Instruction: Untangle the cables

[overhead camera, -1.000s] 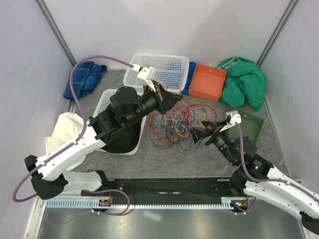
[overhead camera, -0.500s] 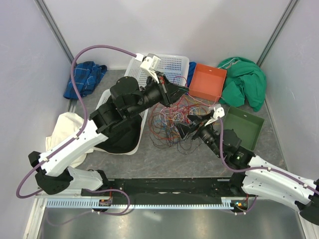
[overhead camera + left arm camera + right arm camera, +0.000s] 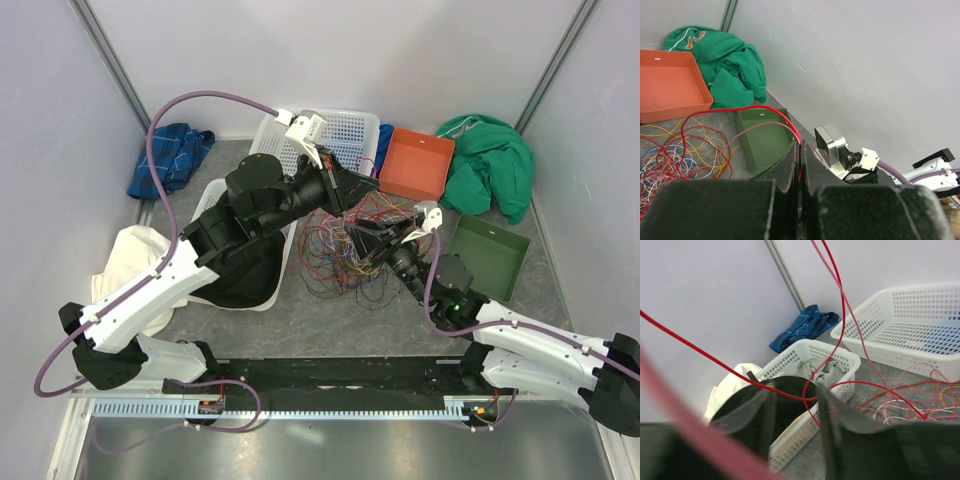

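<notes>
The cables [image 3: 340, 245] lie as a loose many-coloured tangle in the middle of the table, also visible in the left wrist view [image 3: 670, 160] and the right wrist view [image 3: 910, 407]. My left gripper [image 3: 358, 187] [image 3: 800, 146] hangs above the tangle's far side, shut on a red cable [image 3: 765, 110] that arcs down to the pile. My right gripper [image 3: 365, 240] [image 3: 794, 390] hangs well above the tangle's middle, jaws partly apart. A taut red cable [image 3: 740, 372] crosses in front of its fingertips. I cannot tell whether it touches them.
A white basket [image 3: 345, 130] stands at the back. Another white basket [image 3: 212, 195] on the left holds dark cloth. An orange tray [image 3: 415, 165], a green tray [image 3: 490, 260], a green cloth [image 3: 490, 160], a blue cloth [image 3: 170, 160] and a white cloth [image 3: 125, 260] ring the tangle.
My right arm has reached left high above the tangle and its jaws have narrowed. The left gripper has risen and shifted slightly right, still holding the red cable.
</notes>
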Controlling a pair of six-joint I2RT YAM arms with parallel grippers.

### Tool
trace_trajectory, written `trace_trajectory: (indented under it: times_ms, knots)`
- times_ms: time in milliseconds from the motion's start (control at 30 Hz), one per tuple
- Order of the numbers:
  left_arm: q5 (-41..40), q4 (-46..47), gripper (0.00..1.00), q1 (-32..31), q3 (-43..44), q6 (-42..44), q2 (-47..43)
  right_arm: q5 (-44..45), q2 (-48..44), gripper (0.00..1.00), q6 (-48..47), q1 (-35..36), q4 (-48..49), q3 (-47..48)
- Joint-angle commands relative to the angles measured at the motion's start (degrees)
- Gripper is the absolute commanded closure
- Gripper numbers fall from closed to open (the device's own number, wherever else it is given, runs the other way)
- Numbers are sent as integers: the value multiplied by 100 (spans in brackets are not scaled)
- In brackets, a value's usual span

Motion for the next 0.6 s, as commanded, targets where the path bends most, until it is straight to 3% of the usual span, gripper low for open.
trace_trajectory:
  times_ms: [0,133,233,267,433,467,500,567]
  knots:
    - [17,56,98,11,-46,55,-60,-137,156,62,0,1,585,388]
    - [25,100,98,11,-231,2,-113,-85,236,74,-18,1,577,459]
    - [8,126,98,20,-424,11,-253,38,131,88,-61,1,454,476]
    - [-140,152,98,20,-485,29,-306,82,8,98,-70,1,297,494]
    - [-791,109,96,11,-1074,125,-693,642,-695,100,-272,1,-1072,984]
    - [-949,91,92,11,-1162,108,-850,784,-931,100,-281,1,-1850,1125]
    - [-1316,13,69,11,-1345,82,-921,872,-1038,100,-307,1,-2214,1257]
    - [-1765,-84,42,20,-1505,-32,-1140,1285,-1354,100,-352,1,-3170,1635]
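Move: The red cable hangs from the left hand's shut fingertips and runs between the right hand's half-open fingers, about 1 cm ahead, 1 cm left and 1 cm above the right hand point. The tangled pile lies roughly 12 cm ahead of the right hand, 2 cm to its right and 30 cm down. The black-lined basket is about 10 cm ahead and 27 cm left, the green tray about 10 cm ahead and 30 cm right. The right hand eases up a centimetre or so while its half-open fingers shut and pinch the hanging red cable, then keeps that pinch and draws up and to its right, ending about 5 cm higher and 3 cm farther right. Meanwhile the left hand sinks about 6 cm with its grip on the cable still shut, rolling slightly, and only at the very end opens its fingers about a third of the way as it swings some 3 cm left, away from the right hand. ##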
